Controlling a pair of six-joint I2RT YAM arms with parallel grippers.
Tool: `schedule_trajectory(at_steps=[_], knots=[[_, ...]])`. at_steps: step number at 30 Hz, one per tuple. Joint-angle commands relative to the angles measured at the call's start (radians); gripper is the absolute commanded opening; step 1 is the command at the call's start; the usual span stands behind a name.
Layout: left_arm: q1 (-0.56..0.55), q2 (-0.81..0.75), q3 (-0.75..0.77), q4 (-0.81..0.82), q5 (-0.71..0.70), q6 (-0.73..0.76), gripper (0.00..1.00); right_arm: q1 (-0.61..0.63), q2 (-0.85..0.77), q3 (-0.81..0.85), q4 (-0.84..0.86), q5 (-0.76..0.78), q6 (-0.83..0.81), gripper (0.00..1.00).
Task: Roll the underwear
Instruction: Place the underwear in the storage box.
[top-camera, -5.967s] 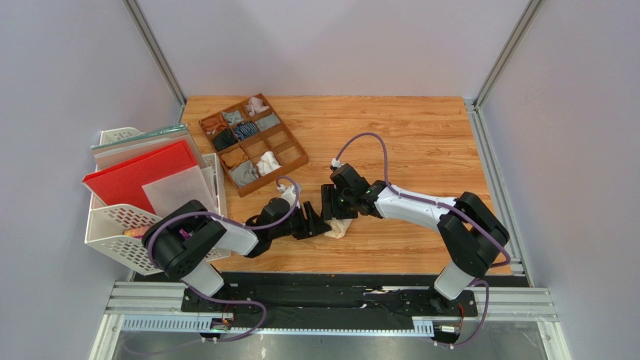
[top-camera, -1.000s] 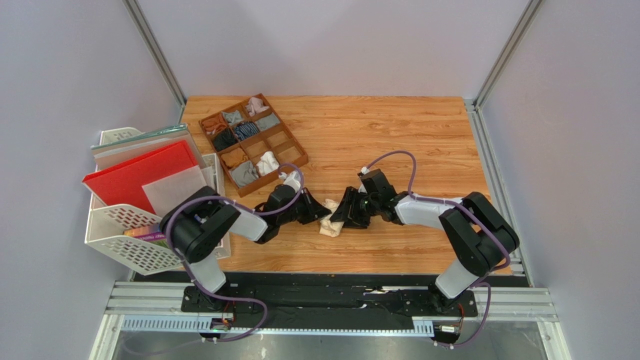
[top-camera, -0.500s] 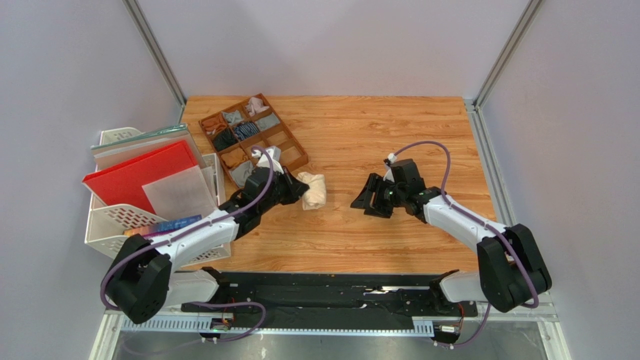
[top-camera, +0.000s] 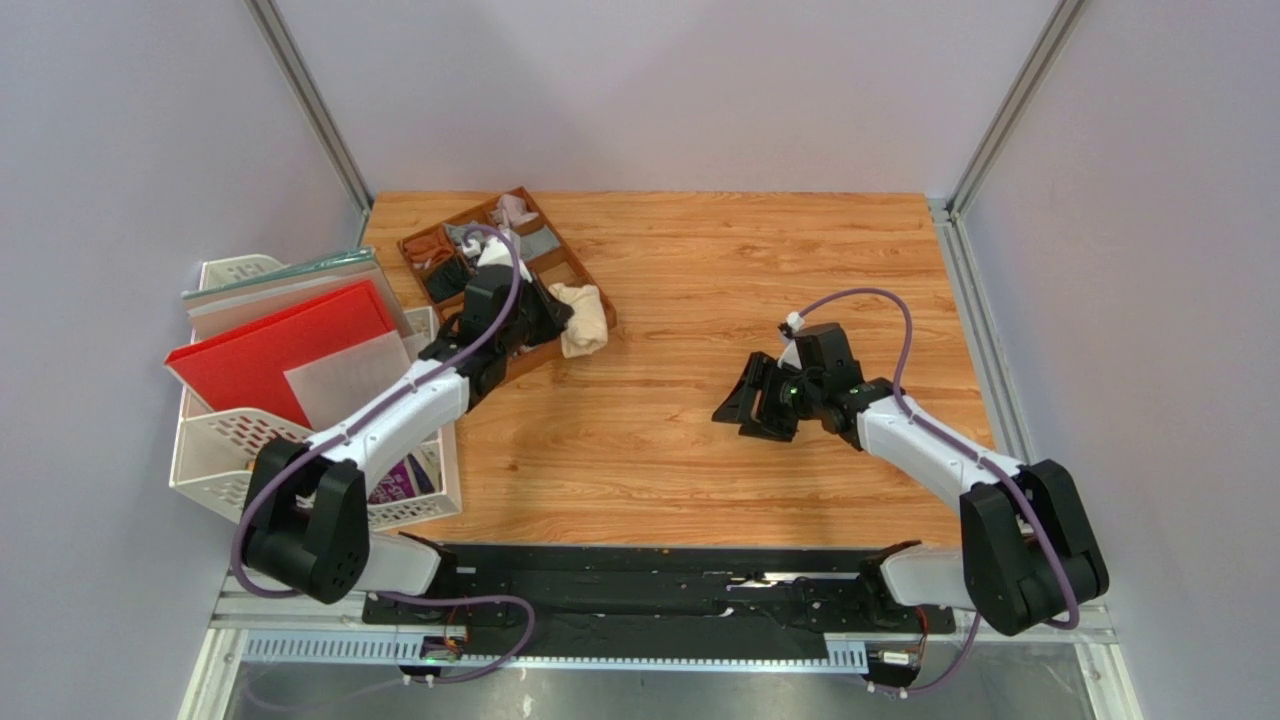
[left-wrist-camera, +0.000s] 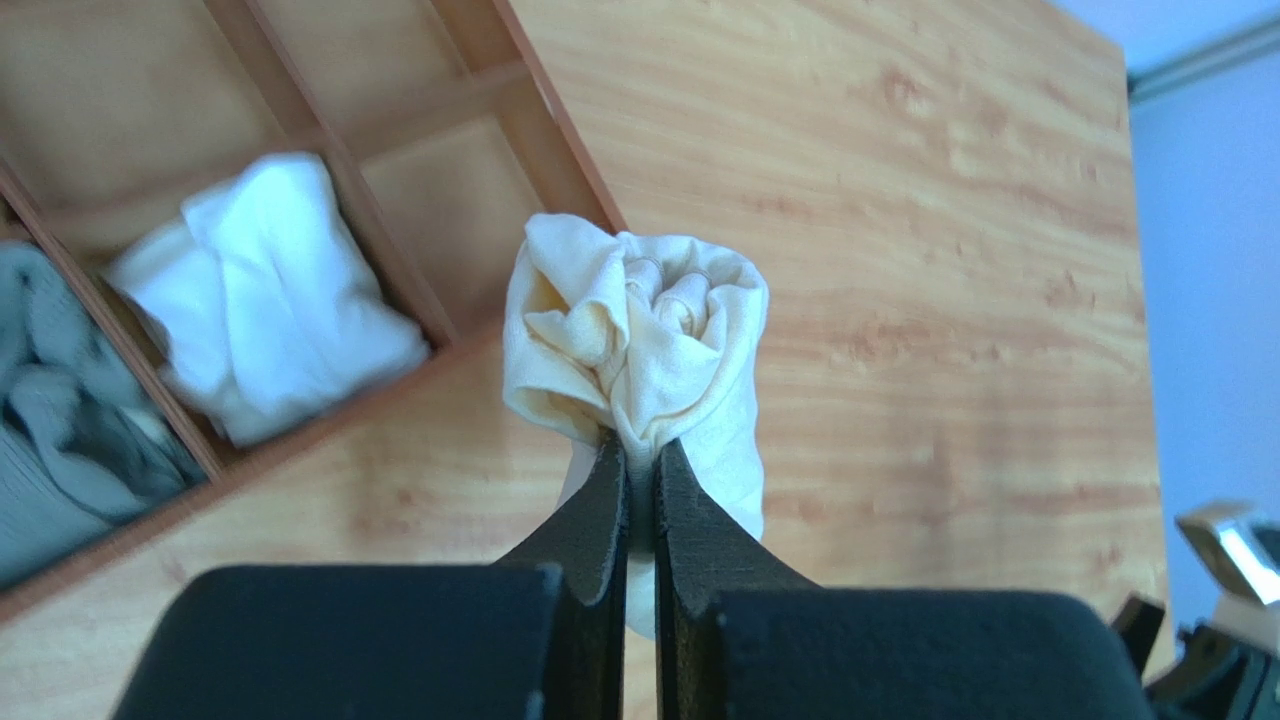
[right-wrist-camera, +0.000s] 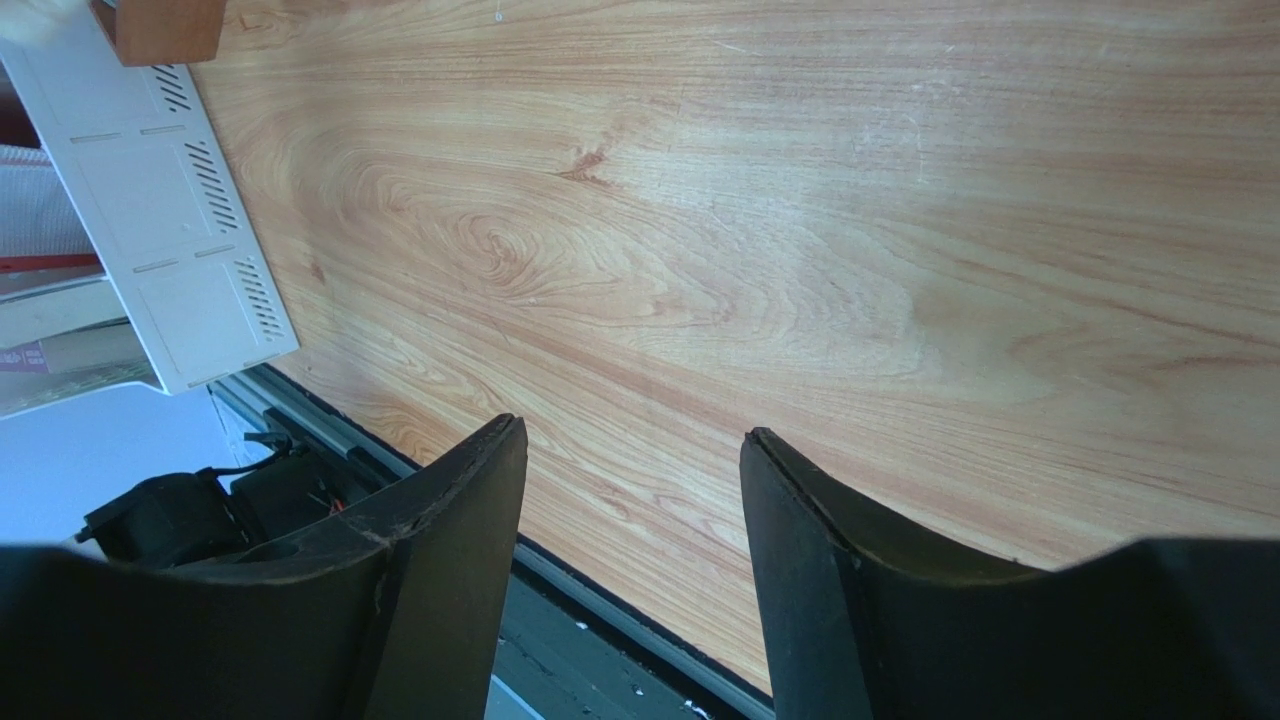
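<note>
A rolled cream-beige underwear (left-wrist-camera: 639, 323) hangs pinched between the tips of my left gripper (left-wrist-camera: 639, 450). The top view places this roll (top-camera: 583, 320) and the left gripper (top-camera: 550, 315) over the right corner of the brown divided tray (top-camera: 595, 311). A rolled white underwear (left-wrist-camera: 263, 323) lies in a tray (left-wrist-camera: 556, 113) compartment beside it. Over bare table to the right of centre, my right gripper (top-camera: 747, 405) stands open. Nothing sits between its fingers in the right wrist view (right-wrist-camera: 631, 435).
Small grey (left-wrist-camera: 60, 435) and dark rolled garments fill other tray compartments. A white file rack (top-camera: 226, 465) holding a red folder (top-camera: 278, 353) stands at the left edge of the table. The table's near edge and black rail (right-wrist-camera: 601, 600) lie well to the near side of the right gripper.
My left arm has carried the beige roll away from the table's middle, up and left to the tray's corner. The right gripper drew back to the right, still open.
</note>
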Motion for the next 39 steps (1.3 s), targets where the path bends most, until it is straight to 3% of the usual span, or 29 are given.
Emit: schedule_trajectory(at_steps=[1, 10, 17, 27, 39], knots=[[0.081, 0.076, 0.110, 0.013, 0.035, 0.039, 0.00, -0.010, -0.036, 0.001, 0.005, -0.032, -0.017, 0.59], [0.146, 0.273, 0.288, 0.044, 0.141, 0.018, 0.00, -0.031, -0.022, 0.013, -0.009, -0.052, -0.035, 0.59], [0.144, 0.408, 0.321, 0.124, 0.199, -0.062, 0.00, -0.039, 0.007, 0.019, -0.009, -0.066, -0.043, 0.59], [0.144, 0.518, 0.318, 0.219, 0.152, -0.070, 0.00, -0.065, -0.007, 0.009, -0.021, -0.075, -0.059, 0.59], [0.135, 0.506, 0.233, 0.161, 0.065, -0.036, 0.00, -0.076, -0.004, 0.015, -0.023, -0.078, -0.058, 0.59]])
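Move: The left hand holds the rolled underwear. The empty compartment at the storage box's near right corner lies about 12 cm ahead, 1 cm right and 15 cm below this hand. The white underwear is some 6 cm left of that compartment and 3 cm nearer; another empty compartment is 6 cm beyond it and 3 cm left. From the right hand, the target compartment is roughly 25 cm ahead, 20 cm left and 6 cm down. Forward about 11 cm, first nearly level with a small swing left and back, then sinking some 8 cm as the reach eases off, the left hand brings the rolled underwear in over the box's near right corner compartment. The wrist tips slightly further down; the shut fingers keep their pinch on the roll. ##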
